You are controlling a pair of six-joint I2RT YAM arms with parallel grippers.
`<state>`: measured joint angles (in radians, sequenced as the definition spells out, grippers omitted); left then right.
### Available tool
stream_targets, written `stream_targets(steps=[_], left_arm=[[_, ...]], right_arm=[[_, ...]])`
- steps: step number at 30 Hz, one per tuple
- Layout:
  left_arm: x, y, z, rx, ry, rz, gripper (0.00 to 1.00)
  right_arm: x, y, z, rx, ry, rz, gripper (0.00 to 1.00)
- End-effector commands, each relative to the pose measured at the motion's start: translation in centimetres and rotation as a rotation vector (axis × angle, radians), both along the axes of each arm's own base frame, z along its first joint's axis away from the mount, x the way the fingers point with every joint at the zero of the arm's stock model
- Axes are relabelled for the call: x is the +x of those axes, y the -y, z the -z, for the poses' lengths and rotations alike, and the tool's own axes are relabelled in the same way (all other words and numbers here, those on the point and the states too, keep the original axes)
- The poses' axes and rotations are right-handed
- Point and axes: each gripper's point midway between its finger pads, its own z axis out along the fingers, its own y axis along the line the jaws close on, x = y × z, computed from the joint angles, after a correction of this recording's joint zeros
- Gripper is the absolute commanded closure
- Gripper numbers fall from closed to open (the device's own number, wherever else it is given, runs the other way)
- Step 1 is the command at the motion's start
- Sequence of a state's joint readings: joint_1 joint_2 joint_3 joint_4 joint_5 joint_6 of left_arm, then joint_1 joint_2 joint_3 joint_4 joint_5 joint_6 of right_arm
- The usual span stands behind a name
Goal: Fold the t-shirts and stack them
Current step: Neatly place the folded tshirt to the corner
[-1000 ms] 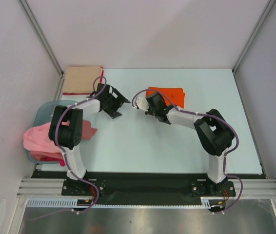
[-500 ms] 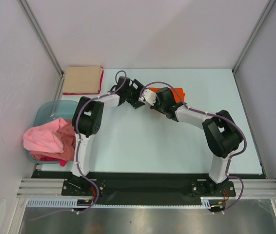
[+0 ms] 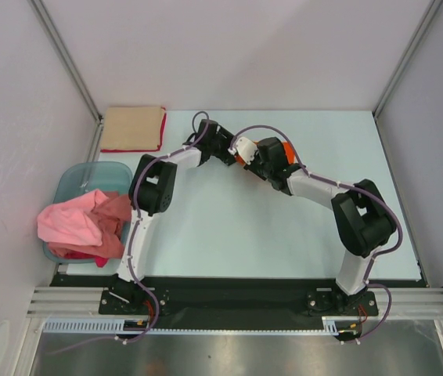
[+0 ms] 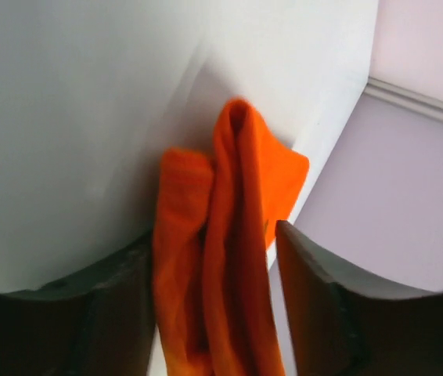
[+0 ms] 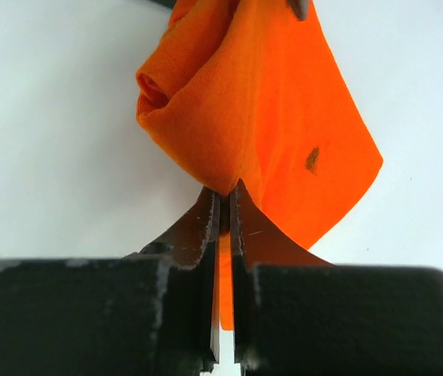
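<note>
The bright orange t-shirt (image 3: pixel 285 150) is bunched up at the back middle of the table. My right gripper (image 5: pixel 221 192) is shut on a fold of the orange t-shirt (image 5: pixel 261 102) and holds it off the table. My left gripper (image 4: pixel 215 235) has come in from the left. It is open, with a hanging roll of the orange t-shirt (image 4: pixel 229 235) between its jaws; the cloth lies against one finger, with a gap at the other. In the top view both grippers, left (image 3: pixel 228 154) and right (image 3: pixel 245 157), meet at the cloth.
A folded tan t-shirt (image 3: pixel 133 128) lies on a red one (image 3: pixel 163 130) at the back left corner. A blue-green tub (image 3: pixel 88 176) off the table's left edge holds crumpled pink (image 3: pixel 73 223) and red (image 3: pixel 112 235) shirts. Frame posts and walls ring the table.
My left arm has swung right, from beside the tan stack to the orange t-shirt, and its jaws have narrowed around the cloth. The right gripper has kept hold of the shirt and risen a little.
</note>
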<state>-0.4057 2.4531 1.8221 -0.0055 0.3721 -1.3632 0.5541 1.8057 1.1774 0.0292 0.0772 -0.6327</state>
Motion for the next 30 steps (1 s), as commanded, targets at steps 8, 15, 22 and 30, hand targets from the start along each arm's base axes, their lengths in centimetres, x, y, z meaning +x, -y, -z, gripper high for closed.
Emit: stream_targets(steps=[8,15,22,30], left_arm=[[2.8,-2.9,-2.3,0.214,0.231,0.053,0.91],[2.6,-8.1,-5.8,0.505,0.397,0.134,1.00],[1.2,-14.1,-6.0,0.636,0.472,0.259,1.00],[3.1,-23.1,-6.5,0.876,0.415,0.348,1.00]], right_arm=[[-2.1,-0.3,-2.4,0.169,0.037,0.029,0.70],[-4.4,0.9,-1.8,0.286,0.001,0.161,0.33],[-6.3,3.2,-2.8,0.330,0.008,0.252,0.28],[-9.0,2.4,-2.9,0.424,-0.009,0.211,0.28]])
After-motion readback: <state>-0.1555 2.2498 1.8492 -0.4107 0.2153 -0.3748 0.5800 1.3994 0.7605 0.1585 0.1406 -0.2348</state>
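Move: The folded orange t-shirt's left edge already lies between the left hand's half-open fingers; its middle is about 12 cm to the right, roughly level fore-and-aft and 3 cm lower. From that same hand, the tan folded stack lies some 36 cm left and 10 cm ahead, and the basket about 50 cm left and 18 cm back. The right hand, still pinching the t-shirt's near-left corner, has its middle about 6 cm ahead, 5 cm right and 8 cm below. The left hand dips about 2 cm while its fingers shut on the t-shirt's far-left corner, then carries it about 20 cm to the left towards the tan stack, rising to end a little higher than it began, the wrist turning so that the fingers point less to the right and more steeply down. Meanwhile the right hand opens wide, lets go of the near-left corner and draws back about 9 cm and slightly right, away from the cloth. ##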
